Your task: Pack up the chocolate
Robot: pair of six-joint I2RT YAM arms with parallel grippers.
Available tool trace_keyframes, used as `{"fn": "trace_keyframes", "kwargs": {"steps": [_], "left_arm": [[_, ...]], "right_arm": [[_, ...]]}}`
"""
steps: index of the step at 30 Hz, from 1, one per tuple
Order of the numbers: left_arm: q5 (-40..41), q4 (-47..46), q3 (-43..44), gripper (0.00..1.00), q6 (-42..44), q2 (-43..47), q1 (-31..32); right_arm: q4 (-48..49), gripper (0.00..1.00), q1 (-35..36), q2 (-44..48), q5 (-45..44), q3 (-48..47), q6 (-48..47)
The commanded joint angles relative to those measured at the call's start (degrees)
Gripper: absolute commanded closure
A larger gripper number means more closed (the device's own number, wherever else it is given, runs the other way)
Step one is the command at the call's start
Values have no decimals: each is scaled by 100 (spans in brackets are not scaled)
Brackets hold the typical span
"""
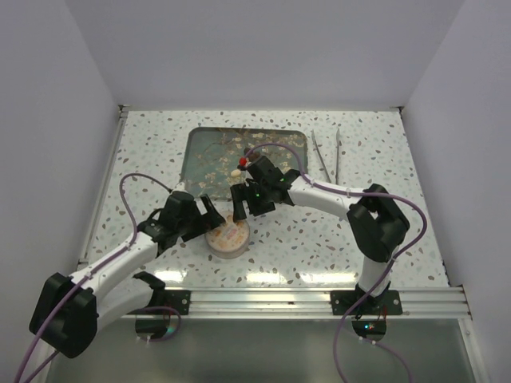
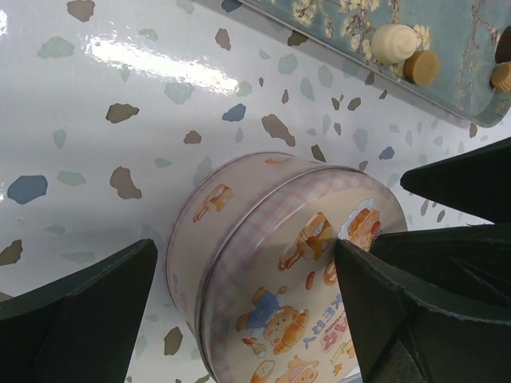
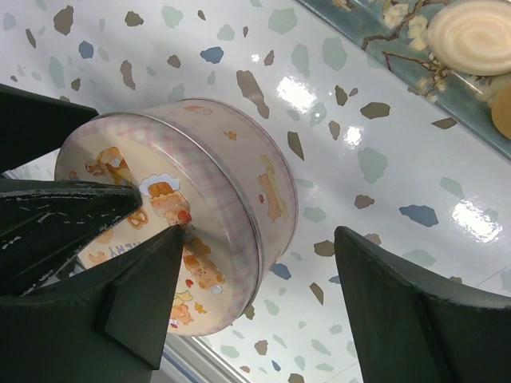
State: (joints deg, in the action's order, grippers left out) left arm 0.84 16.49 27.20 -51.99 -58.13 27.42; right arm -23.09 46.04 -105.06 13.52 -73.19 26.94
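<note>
The pink round tin with bear pictures stands lidded near the table's front. My left gripper is open and straddles the tin: one finger stands clear of its side and the other reaches over the lid. My right gripper is also open, with one finger over the lid of the tin and the other above bare table. Chocolate lies on the teal floral tray: a cream-white piece beside a caramel one, and a cream swirl.
Metal tongs lie right of the tray. A small red object is part of the right arm at its wrist. White walls enclose the speckled table, and an aluminium rail runs along its front edge.
</note>
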Motion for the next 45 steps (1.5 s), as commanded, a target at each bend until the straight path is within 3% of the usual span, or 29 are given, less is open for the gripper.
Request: {"fn": "trace_keyframes", "kwargs": {"steps": [1,17,25,30,35,38,42,45], "left_arm": [[48,285,-364,3,83,47,-193],[-234,-260,-725,2,391,583,-255],[179,-164,249,0,934,873,-255],[636,337,1014,0,1340,838,-325],[681,557,1437,0,1876,777,-1184],[225,557,1472,0,2192,619,-2177],[-959,478,1612,0,2622,321,-3985],[-964,592,2076,0,2982,180,-4289]], "right_arm": [[-319,21,-16,55,-543,-73,-233],[-266,21,-16,239,-499,-46,-198],[-353,20,-8,722,-420,-336,-171],[-573,19,-121,1223,-885,-442,-285],[-539,18,-832,1855,-921,188,-312],[-512,18,-1623,2286,-860,716,-426],[-687,18,-2825,2804,-842,1043,-777],[-942,18,-3406,3200,-851,1043,-1050]]}}
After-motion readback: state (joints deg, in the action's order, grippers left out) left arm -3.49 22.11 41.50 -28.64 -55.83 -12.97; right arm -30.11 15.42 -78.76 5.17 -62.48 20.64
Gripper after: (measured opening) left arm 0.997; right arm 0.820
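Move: The lidded tin sits under both hands. Its middle lies about 4 cm right, 3 cm back and 4 cm below the left hand, and some 5 cm left, 4 cm back and 4 cm below the right. From the right hand, the tray's middle is roughly 17 cm ahead and level sideways, the white chocolate on its near edge about 9 cm straight ahead, and the tongs some 21 cm right and 18 cm ahead. Each hand still has a fingertip on the tin's lid and stays there almost motionless for the first half. Then both come off upward, fingers kept open, and swing apart: the left some 19 cm left to the bare table beside the tray, turning counter-clockwise, the right about 23 cm right towards the tongs, turning clockwise some 30 degrees, each rising and reaching a little forward. ##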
